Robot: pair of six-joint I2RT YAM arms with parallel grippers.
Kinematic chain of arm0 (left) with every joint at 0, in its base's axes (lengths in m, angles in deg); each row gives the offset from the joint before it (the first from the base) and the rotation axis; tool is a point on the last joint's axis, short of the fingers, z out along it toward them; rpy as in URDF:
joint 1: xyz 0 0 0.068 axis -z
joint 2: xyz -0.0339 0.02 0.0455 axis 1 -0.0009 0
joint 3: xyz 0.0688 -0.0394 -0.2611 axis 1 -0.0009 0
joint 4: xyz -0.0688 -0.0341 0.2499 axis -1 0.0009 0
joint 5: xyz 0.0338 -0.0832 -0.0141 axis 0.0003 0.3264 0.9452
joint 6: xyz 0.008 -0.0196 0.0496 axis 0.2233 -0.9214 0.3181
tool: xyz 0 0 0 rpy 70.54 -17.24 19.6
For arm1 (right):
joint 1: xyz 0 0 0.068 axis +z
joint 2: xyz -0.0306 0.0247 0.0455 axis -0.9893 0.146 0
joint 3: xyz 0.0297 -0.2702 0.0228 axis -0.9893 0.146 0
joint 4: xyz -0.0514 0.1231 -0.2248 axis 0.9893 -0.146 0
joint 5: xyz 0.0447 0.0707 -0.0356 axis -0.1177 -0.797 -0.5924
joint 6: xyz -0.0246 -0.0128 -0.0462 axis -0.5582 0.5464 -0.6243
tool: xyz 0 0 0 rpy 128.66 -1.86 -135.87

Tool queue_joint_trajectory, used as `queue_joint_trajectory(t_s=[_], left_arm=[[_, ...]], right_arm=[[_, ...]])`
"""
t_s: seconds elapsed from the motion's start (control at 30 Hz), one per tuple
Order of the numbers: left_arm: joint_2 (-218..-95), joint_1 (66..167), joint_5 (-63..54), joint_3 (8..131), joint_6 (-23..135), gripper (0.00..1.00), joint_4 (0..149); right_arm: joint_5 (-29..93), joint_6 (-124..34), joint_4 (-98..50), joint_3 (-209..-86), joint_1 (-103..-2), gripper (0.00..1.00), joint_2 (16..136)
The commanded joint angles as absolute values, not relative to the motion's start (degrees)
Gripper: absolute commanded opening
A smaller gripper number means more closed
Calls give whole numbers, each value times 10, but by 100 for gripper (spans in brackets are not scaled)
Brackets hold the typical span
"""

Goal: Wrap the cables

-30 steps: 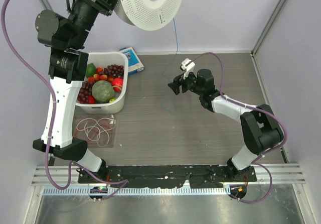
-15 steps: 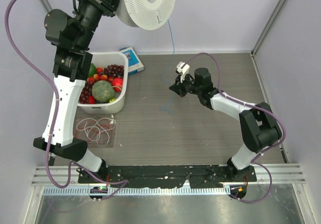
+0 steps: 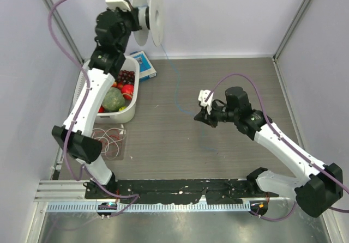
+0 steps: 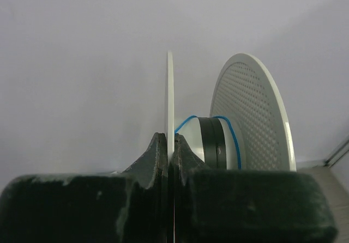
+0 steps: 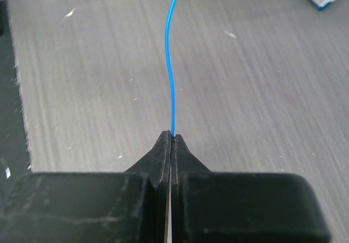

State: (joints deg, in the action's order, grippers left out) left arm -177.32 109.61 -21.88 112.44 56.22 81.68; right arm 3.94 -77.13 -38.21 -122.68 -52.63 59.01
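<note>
My left gripper [image 4: 171, 139] is shut on one flange of a white spool [image 3: 150, 18], held high at the back left; the spool [image 4: 251, 117] is edge-on with blue cable [image 4: 232, 131] round its hub. The hair-thin blue cable [image 3: 175, 87] runs from the spool down to my right gripper [image 3: 198, 117] above the table's middle. In the right wrist view that gripper [image 5: 172, 137] is shut on the blue cable [image 5: 170, 74]. Red and white cables [image 3: 106, 139] lie looped at the left.
A white tub [image 3: 133, 98] of fruit stands at the left, under the left arm. A blue and white box [image 3: 143, 64] lies behind it. The looped cables rest on a clear sheet [image 3: 122, 151]. Grey walls close in the back and sides.
My left arm has turned the spool from face-on to edge-on and moved it left. My right gripper has moved toward me and lower, still on the blue cable.
</note>
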Motion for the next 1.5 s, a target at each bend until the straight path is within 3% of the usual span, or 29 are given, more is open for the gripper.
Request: queue_joint_trajectory(t_s=[0.0, 0.5, 0.8, 1.0, 1.27, 1.47], left_arm=[[-1793, 1146, -280, 1109, 652, 0, 773], [-1791, 1252, -313, 950, 703, 0, 773], [-1740, 1272, -227, 857, 653, 0, 776], [-1740, 1273, -227, 892, 581, 0, 830], [-1805, 1273, -394, 1026, 399, 0, 983], [-1833, 1273, -479, 1037, 381, 0, 963]], right_arm=[[51, -867, -504, -1271, -486, 1, 567], [110, -922, -552, -1463, -464, 1, 573], [140, -904, -516, -1510, -481, 1, 601], [116, -886, -495, -1500, -480, 1, 605], [85, -867, -482, -1504, -478, 1, 602], [85, -868, -476, -1515, -454, 1, 589]])
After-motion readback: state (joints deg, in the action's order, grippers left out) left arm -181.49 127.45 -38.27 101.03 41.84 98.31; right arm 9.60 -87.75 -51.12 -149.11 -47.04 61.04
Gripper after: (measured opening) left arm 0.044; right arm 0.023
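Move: The left hand holds the spool high by its left flange, the spool's middle some 6 cm ahead, 4 cm right and 2 cm below. The blue cable in the right fingers, which it is brought to, is about 23 cm back, 20 cm right and 32 cm below; the fruit bin is 2 cm ahead, 10 cm left and 47 cm down, the blue box 12 cm ahead, 3 cm left and 52 cm down. From the right hand the spool lies roughly 28 cm ahead, 16 cm left and 30 cm up. Keeping its pinch on the flange, the left hand brings the spool down and to the right towards the cable held by the right hand, sinking about 27 cm and then climbing back some 8, easing slightly back and ending with its fingers tipped about 30 degrees further down after a roll out and back. The right hand keeps the blue cable shut in its fingers, draws back a little at first and returns, while it rises some 15 cm to meet the spool, its fingertips lifting, and then stays nearly still. ##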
